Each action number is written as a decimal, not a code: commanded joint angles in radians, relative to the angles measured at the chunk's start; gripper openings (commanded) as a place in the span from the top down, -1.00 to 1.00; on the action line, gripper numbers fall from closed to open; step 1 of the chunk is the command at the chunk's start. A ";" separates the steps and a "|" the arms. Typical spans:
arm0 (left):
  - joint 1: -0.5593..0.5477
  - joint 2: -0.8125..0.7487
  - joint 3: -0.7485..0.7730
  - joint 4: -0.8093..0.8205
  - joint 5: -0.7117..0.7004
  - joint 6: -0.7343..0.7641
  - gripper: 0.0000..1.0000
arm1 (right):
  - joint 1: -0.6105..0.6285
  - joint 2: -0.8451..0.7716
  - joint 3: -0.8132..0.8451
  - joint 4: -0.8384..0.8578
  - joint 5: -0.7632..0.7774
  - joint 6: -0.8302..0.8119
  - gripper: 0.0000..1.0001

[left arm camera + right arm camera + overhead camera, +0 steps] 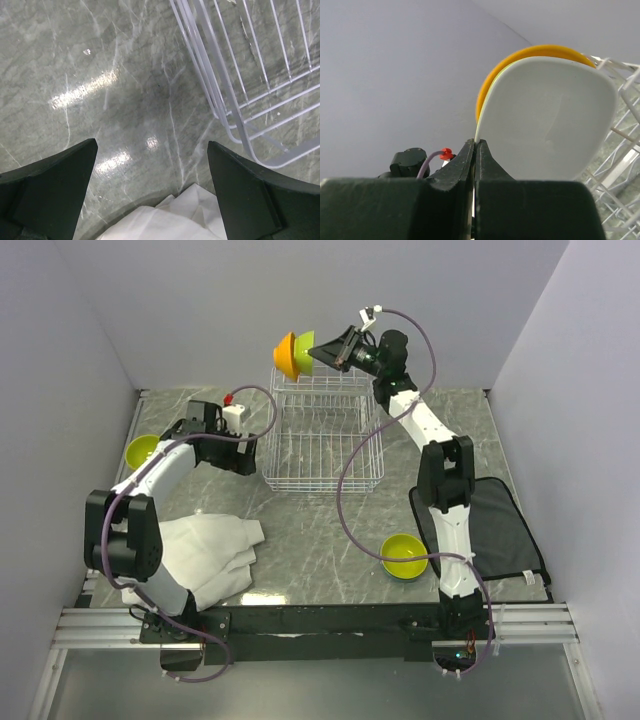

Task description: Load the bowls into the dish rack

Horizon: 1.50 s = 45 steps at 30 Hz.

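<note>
The white wire dish rack (325, 440) stands mid-table. At its far end my right gripper (322, 355) is shut on the rim of a lime bowl (305, 350) held on edge. In the right wrist view that bowl (550, 120) shows a pale white inside, its rim pinched in the gripper (475, 144). An orange bowl (285, 355) stands right behind it, also on edge (535, 51); whether it rests on the prongs I cannot tell. Two more lime bowls lie on the table, one far left (141, 449), one front right (405, 556). My left gripper (243, 455) hangs open and empty left of the rack (152, 142).
A crumpled white cloth (215, 550) lies at the front left, its edge under the left gripper (165, 220). A black mat (490, 525) covers the right side. The rack's corner wires (240, 100) run just right of the left fingers. Grey walls close in three sides.
</note>
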 commanded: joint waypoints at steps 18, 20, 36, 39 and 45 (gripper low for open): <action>-0.058 0.061 0.102 0.009 -0.052 0.030 -0.99 | -0.035 -0.028 0.009 0.034 0.036 0.011 0.10; -0.058 0.037 0.089 0.014 -0.057 0.031 -0.99 | -0.041 -0.062 -0.008 0.010 0.039 -0.012 0.03; -0.031 -0.321 -0.105 0.043 -0.039 0.039 -0.99 | -0.067 -0.682 -0.420 -0.607 0.241 -0.869 -0.32; -0.020 -0.434 -0.183 0.062 -0.026 0.045 -0.99 | -0.056 -0.855 -0.572 -0.728 0.339 -1.004 -0.36; 0.015 -0.622 -0.318 0.072 0.015 0.027 -0.99 | 0.034 -1.179 -0.874 -0.891 0.564 -1.297 -0.30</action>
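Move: The right hand still pinches the green bowl at its rim over the dish rack's upper tier. The slot it is going into is centred about 4 cm ahead, 2 cm to the left and 5 cm below. The orange bowl already stands 6 cm left, 3 cm ahead and 5 cm lower; the upper tier's middle is about 5 cm right, 1 cm ahead and 8 cm down. From the left hand the green bowl lies roughly 20 cm ahead, 16 cm right and 18 cm up. The right fingers, pinching the green bowl's rim, lower it about 2 cm with a slight push forward, then open about two-thirds and let go. That hand then draws away back and right, some 25 cm in all, arching up before sinking a little, its wrist turning and rolling about 50 degrees. The empty left hand first eases slightly forward and down, then lifts about 10 cm and pulls back off the rack's near-left corner, fingers tipping up. ##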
